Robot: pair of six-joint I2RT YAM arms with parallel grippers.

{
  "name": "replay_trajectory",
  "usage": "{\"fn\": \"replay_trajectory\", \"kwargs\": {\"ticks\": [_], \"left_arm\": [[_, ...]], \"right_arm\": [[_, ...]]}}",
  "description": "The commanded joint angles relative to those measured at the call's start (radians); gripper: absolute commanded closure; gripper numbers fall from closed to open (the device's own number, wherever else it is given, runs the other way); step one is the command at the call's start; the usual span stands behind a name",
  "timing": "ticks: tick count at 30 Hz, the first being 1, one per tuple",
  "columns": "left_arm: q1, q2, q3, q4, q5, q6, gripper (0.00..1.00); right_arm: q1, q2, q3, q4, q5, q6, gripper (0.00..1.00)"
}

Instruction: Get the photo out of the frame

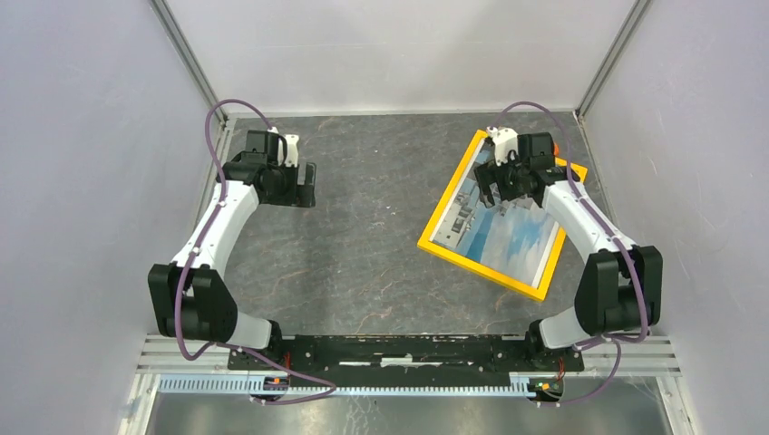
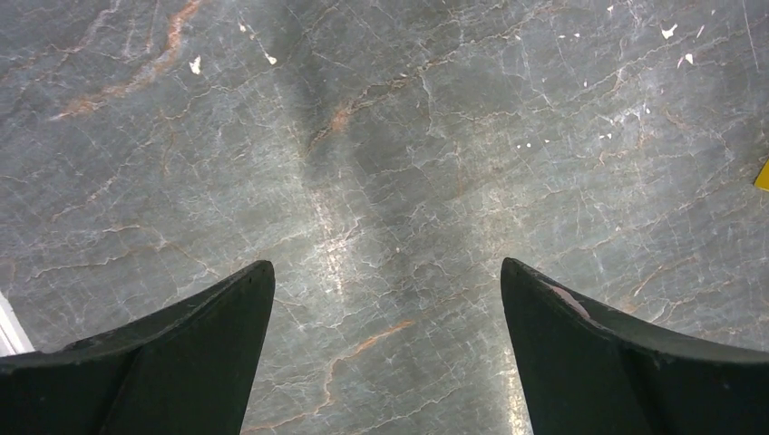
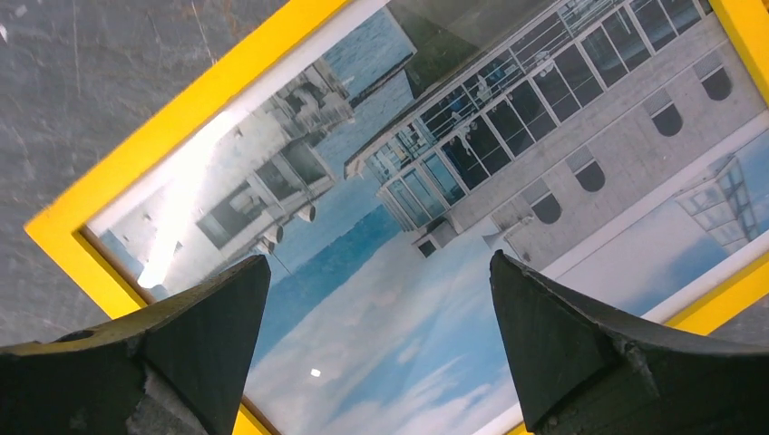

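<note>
The frame [image 1: 451,249] lies face up on the right half of the table, turned at an angle, its yellow border [image 3: 136,163] bright against the dark top. Inside it sits the photo [image 1: 512,234] of a white building with blue sky and clouds [image 3: 508,154]. My right gripper [image 1: 501,186] hovers open above the photo's far part, nothing between its fingers [image 3: 562,335]. My left gripper [image 1: 304,186] hangs open over bare table at the far left, well away from the frame. A small yellow tip of the frame [image 2: 763,176] shows at the left wrist view's right edge.
The table top [image 1: 363,245] is dark grey marble-patterned [image 2: 381,163]. White walls with metal corner posts [image 1: 195,68] close in the left, back and right sides. The arms' base rail [image 1: 408,349] runs along the near edge.
</note>
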Motion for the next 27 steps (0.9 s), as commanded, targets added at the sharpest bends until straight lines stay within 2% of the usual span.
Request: {"fn": "replay_trajectory", "kwargs": {"ticks": [1,7,19,27], "left_arm": [[0.003,0.003,0.067,-0.015,-0.045,-0.062,0.0],[0.003,-0.013,0.067,-0.008,-0.15,-0.103,0.0],[0.002,-0.012,0.109,-0.104,-0.341,-0.043,0.0],[0.001,0.021,0.129,-0.135,-0.389,-0.02,0.0]], "right_arm": [[0.005,0.037,0.072,0.077,0.026,0.204,0.02],[0.036,0.214,0.238,0.079,0.088,0.304,0.02],[0.07,0.547,0.507,0.131,0.151,0.391,0.03],[0.078,0.697,0.618,0.147,0.156,0.422,0.07]]}}
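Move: The frame's left bar, towards its far end, lies about 16 cm ahead of my right hand, 3 cm to its left and 12 cm lower. The frame's far-left corner is some 25 cm ahead and 2 cm right. Its near-left corner is about 13 cm left and 4 cm back, and the orange ring is 21 cm ahead and 17 cm right. From my left hand, that stretch of bar is roughly 19 cm ahead, 30 cm right and 14 cm down. I sweep my open right hand forward over the glass, about 16 cm and drifting left, staying level at first and then sinking some 6 cm towards the far stretch of the yellow left bar while turning clockwise nearly 20 degrees; I don't touch the frame yet. My left hand, empty and wide open, draws about 6 cm left, away from the frame, rolling its left side up a little. ##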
